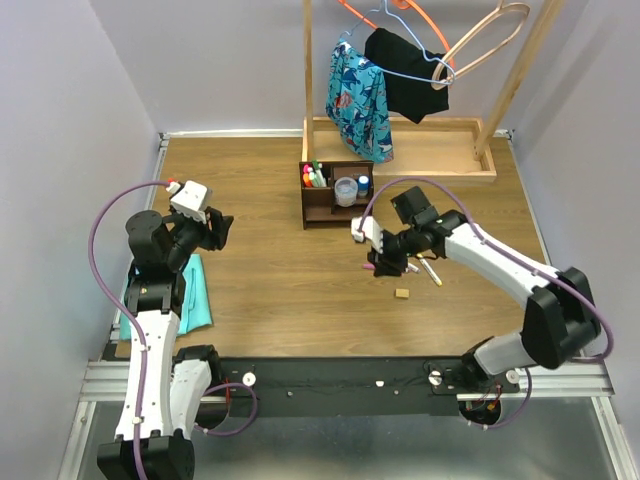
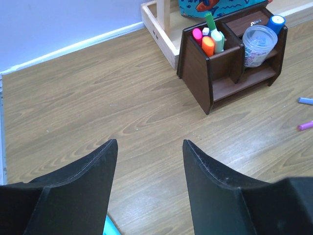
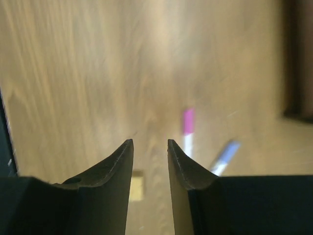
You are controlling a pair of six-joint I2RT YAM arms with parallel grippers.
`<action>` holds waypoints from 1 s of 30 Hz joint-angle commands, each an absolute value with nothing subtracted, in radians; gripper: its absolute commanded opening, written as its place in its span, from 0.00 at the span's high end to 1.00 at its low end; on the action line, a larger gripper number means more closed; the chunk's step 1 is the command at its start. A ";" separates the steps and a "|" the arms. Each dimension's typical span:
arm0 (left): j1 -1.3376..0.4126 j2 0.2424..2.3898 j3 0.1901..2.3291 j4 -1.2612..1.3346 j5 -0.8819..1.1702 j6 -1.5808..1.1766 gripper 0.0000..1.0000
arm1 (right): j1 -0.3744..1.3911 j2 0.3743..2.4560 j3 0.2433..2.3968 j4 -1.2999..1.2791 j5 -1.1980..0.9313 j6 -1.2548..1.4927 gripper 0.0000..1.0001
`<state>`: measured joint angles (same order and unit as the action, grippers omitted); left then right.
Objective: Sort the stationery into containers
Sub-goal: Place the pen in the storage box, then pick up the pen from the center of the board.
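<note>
The dark brown organizer (image 1: 322, 205) (image 2: 215, 78) stands mid-table. It holds upright highlighters and markers (image 2: 209, 41) and a clear round tub (image 2: 258, 44). On the table to its right lie a pink-capped marker (image 3: 188, 122) (image 2: 305, 126), a blue-capped marker (image 3: 227, 152) (image 2: 305, 101), a yellow-tipped marker (image 1: 432, 272) and a tan eraser (image 1: 402, 294) (image 3: 137, 185). My right gripper (image 1: 385, 262) (image 3: 149, 142) hovers over these loose pieces, open by a narrow gap with nothing between its fingers. My left gripper (image 1: 222, 230) (image 2: 150, 144) is open and empty, well to the left of the organizer.
A teal folded cloth (image 1: 190, 290) lies by the left arm's base. Behind the organizer is a clothes rack with a long light wooden tray (image 1: 440, 165), hanging garments (image 1: 358, 95) and hangers. Walls close in on the table's left, right and back.
</note>
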<state>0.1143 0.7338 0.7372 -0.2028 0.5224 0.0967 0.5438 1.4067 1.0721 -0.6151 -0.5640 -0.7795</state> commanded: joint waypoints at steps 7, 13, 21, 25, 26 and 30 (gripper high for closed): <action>0.121 0.713 0.724 -0.213 0.563 0.083 0.35 | 0.543 1.535 1.020 -0.674 -0.376 -0.871 0.55; 0.132 0.704 0.718 -0.233 0.558 0.084 0.35 | 0.543 1.610 1.043 -0.609 -0.331 -0.864 0.55; 0.158 0.712 0.721 -0.265 0.560 0.098 0.35 | 0.545 1.726 1.095 -0.549 -0.325 -0.862 0.55; 0.164 0.726 0.724 -0.262 0.561 0.101 0.35 | 0.545 1.767 1.117 -0.542 -0.331 -0.870 0.55; 0.166 0.727 0.726 -0.261 0.560 0.103 0.35 | 0.543 1.773 1.120 -0.540 -0.336 -0.870 0.55; 0.173 0.745 0.729 -0.253 0.558 0.103 0.35 | 0.548 1.799 1.115 -0.535 -0.350 -0.865 0.55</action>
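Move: The purple-capped pen lies some 3 cm ahead of the right hand, 5 cm to its right and 13 cm below. Just beyond is the blue-capped pen, 5 cm ahead and 8 cm right; the small wooden block is 3 cm back and 8 cm right, the storage box about 19 cm ahead and 6 cm left. From the left hand the purple-capped pen is about 37 cm right, 1 cm back and 26 cm below. The right hand sinks about 12 cm, first back and right, then forward over the purple-capped pen, fingers open. ##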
